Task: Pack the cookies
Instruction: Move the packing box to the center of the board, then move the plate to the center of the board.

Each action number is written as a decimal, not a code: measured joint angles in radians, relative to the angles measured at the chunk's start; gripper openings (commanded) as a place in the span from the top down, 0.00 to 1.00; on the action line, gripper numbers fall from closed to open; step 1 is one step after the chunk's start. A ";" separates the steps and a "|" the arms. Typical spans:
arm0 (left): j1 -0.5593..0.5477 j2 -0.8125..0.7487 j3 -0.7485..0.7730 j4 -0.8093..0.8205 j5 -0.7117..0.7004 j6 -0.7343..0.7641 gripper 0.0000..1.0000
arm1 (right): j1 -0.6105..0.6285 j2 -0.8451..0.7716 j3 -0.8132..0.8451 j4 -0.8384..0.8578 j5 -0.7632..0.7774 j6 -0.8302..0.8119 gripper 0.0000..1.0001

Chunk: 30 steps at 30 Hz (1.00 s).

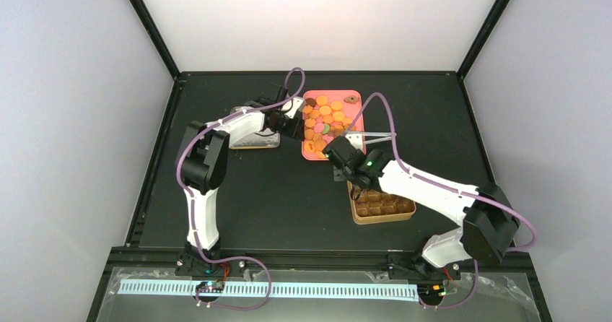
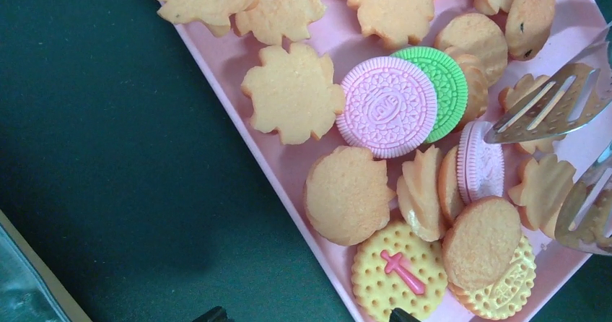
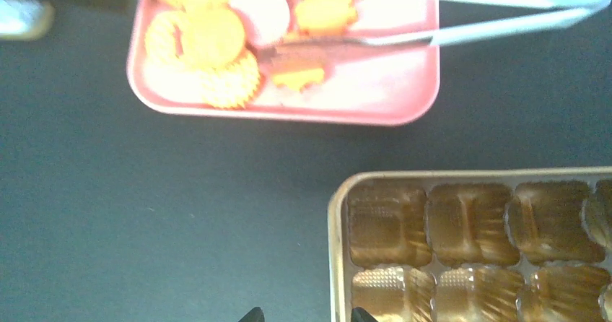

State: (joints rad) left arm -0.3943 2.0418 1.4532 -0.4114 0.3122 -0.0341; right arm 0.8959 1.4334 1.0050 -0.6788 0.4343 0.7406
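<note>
The cookies [image 1: 326, 120] lie piled on a pink tray [image 1: 359, 120] at the middle back of the table. Most are orange-yellow, and a pink cookie [image 2: 386, 105] overlaps a green one [image 2: 444, 80]. My left gripper [image 1: 292, 125] hovers at the tray's left edge. In the left wrist view this left gripper [image 2: 307, 315] is open, one tip over the mat and the other over a yellow cookie with a pink cross [image 2: 397, 271]. My right gripper [image 3: 308, 315] is open over the left rim of the gold tin [image 3: 336, 221], just below the tray [image 3: 375, 91]. It holds nothing.
Metal tongs [image 1: 379, 136] lie across the tray's right side, their heads among the cookies [image 2: 505, 131]. The gold tin [image 1: 382, 221] with brown compartment cups sits at the front right, under the right arm. A silver lid [image 1: 252, 138] lies left of the tray.
</note>
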 measured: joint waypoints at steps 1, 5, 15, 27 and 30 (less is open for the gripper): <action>0.000 0.001 0.000 0.001 -0.002 -0.001 0.42 | -0.004 -0.009 0.010 0.000 -0.004 0.000 0.68; -0.002 0.016 0.000 0.005 -0.012 -0.003 0.44 | -0.035 -0.070 0.042 0.000 -0.024 -0.001 0.68; -0.022 0.054 0.002 0.027 -0.035 -0.023 0.57 | -0.160 -0.153 0.062 -0.018 -0.032 -0.018 0.69; -0.027 0.047 -0.039 0.099 -0.042 -0.049 0.69 | -0.287 -0.186 0.026 -0.026 -0.050 -0.067 0.72; -0.031 0.039 -0.057 0.119 -0.039 -0.055 0.75 | -0.299 -0.185 0.018 -0.026 -0.051 -0.079 0.72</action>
State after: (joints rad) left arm -0.4252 2.0804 1.3960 -0.2920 0.2733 -0.0891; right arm 0.5964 1.2480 1.0229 -0.7044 0.3836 0.6617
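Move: From the right hand, the packing box lies about 10 cm to the right and 2 cm ahead, some 10 cm down. The cookie tray is about 21 cm ahead and 3 cm left; the tongs are about 16 cm ahead and 5 cm right. From the left hand, the cookie tray is some 10 cm right and 3 cm ahead, 5 cm down, while the packing box is about 23 cm right and 15 cm back. Raise the right gripper off the box's left side by about 7 cm, then carry it some 8 cm right and 4 cm forward over the far part of the packing box, turning about 10 degrees clockwise, fingers held slightly open, easing down a little at the end. Meanwhile lower the left gripper about 2.5 cm by the cookie tray's left rim and close its fingers halfway. ##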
